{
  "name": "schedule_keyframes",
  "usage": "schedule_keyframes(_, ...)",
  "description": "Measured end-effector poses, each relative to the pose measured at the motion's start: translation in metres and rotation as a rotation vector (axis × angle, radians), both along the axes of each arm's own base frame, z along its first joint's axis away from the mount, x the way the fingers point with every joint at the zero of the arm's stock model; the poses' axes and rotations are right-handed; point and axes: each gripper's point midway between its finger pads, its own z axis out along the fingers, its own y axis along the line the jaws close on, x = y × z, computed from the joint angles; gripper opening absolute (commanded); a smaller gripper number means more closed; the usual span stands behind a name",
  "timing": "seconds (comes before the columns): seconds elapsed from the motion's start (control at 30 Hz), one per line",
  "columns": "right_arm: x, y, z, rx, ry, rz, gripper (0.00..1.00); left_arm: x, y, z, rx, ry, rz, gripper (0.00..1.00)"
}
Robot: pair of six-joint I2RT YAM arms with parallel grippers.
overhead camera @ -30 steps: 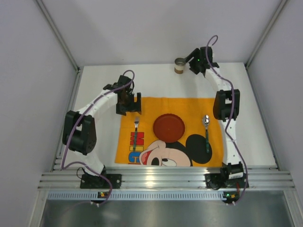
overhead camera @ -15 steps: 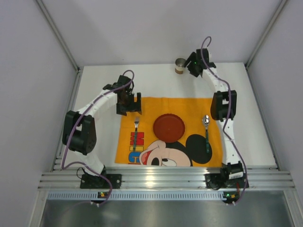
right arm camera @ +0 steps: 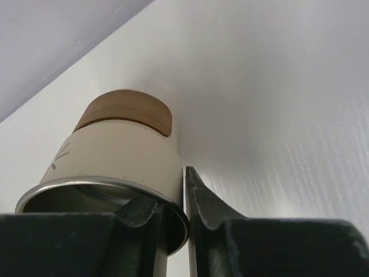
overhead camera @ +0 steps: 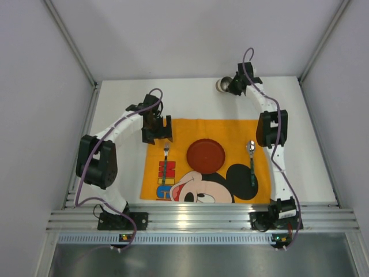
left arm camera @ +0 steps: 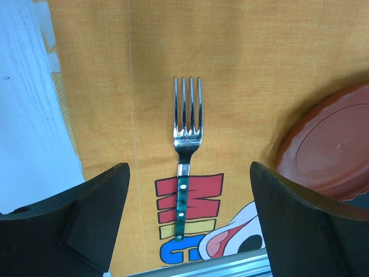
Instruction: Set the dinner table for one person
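Note:
A cream metal cup (overhead camera: 221,85) with a brown base is tilted to the right at the back of the white dinner table (overhead camera: 190,98). My right gripper (overhead camera: 230,86) is shut on the wall of the cup (right arm camera: 124,156), one finger inside the rim and one outside; in the wrist view the right gripper (right arm camera: 173,196) fills the bottom edge. My left gripper (overhead camera: 157,134) hangs open above the tines of the green-handled fork (overhead camera: 165,161), touching nothing. In its own view the left gripper (left arm camera: 189,167) straddles the fork (left arm camera: 187,133), with the red plate (left arm camera: 328,150) at right.
An orange Mickey Mouse placemat (overhead camera: 230,133) covers the table's near middle, carrying the fork at left, the red plate (overhead camera: 205,155) in the centre and a spoon (overhead camera: 251,161) at right. Pale lilac walls close in on three sides. A ribbed aluminium rail (overhead camera: 202,219) runs along the near edge.
My right gripper has moved left onto the cup and closed on its wall. The left arm has hardly moved.

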Motion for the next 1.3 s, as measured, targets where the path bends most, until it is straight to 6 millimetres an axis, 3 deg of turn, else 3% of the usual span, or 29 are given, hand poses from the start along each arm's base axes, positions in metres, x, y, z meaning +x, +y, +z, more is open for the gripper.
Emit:
schedule_keyframes(0.27,-0.016,-0.029,0.007,-0.031,0.037,0.0,0.0,-0.005,-0.007,0.0,-0.013,0.005,-0.002,0.91)
schedule_keyframes(0.4,-0.029,-0.036,0.024,-0.044,0.044,0.031,0.0,-0.008,-0.013,0.002,-0.02,0.001,-0.013,0.92)
schedule_keyframes(0.53,-0.045,-0.041,0.073,-0.061,-0.011,0.072,0.0,-0.009,-0.016,0.007,-0.034,-0.016,-0.021,0.92)
schedule_keyframes(0.7,-0.086,-0.048,0.149,-0.095,-0.079,0.113,0.0,-0.015,-0.016,0.006,-0.05,-0.027,-0.026,0.92)
schedule_keyframes(0.8,-0.116,-0.054,0.17,-0.126,-0.075,0.132,0.0,-0.022,-0.016,-0.003,-0.057,-0.007,-0.032,0.92)
schedule_keyframes(0.9,-0.156,-0.061,0.144,-0.163,0.03,0.153,0.0,-0.03,-0.016,-0.012,-0.067,0.015,-0.038,0.92)
schedule_keyframes(1.03,-0.213,-0.073,0.066,-0.209,0.29,0.182,0.0,-0.033,-0.019,-0.014,-0.085,0.027,-0.048,0.92)
schedule_keyframes(1.1,-0.24,-0.079,0.039,-0.229,0.4,0.194,0.0,-0.032,-0.022,-0.013,-0.097,0.021,-0.053,0.92)
schedule_keyframes(1.2,-0.265,-0.088,0.018,-0.265,0.498,0.194,0.0,-0.031,-0.024,-0.012,-0.107,0.017,-0.058,0.92)
schedule_keyframes(1.3,-0.271,-0.093,0.012,-0.286,0.522,0.186,0.0,-0.031,-0.025,-0.011,-0.112,0.016,-0.061,0.92)
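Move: The cup is already pinched by its rim in the right hand, near the table's far edge. Its place at the placemat's far right corner lies about 28 cm back, 6 cm right and 7 cm below that hand. The spoon lies 43 cm back and 7 right, the plate 40 back and 16 left, both some 8 cm lower. From the left hand, the cup's place is about 41 cm right, 1 ahead and 9 below. The cup, kept pinched by its rim, goes first a little right, then up about 17 cm in a fast arc back towards the placemat and down again, ending some 27 cm back and 9 right, the right wrist tipping about 30 degrees further down. The open left hand meanwhile drifts about 4 cm back and right above the fork. ##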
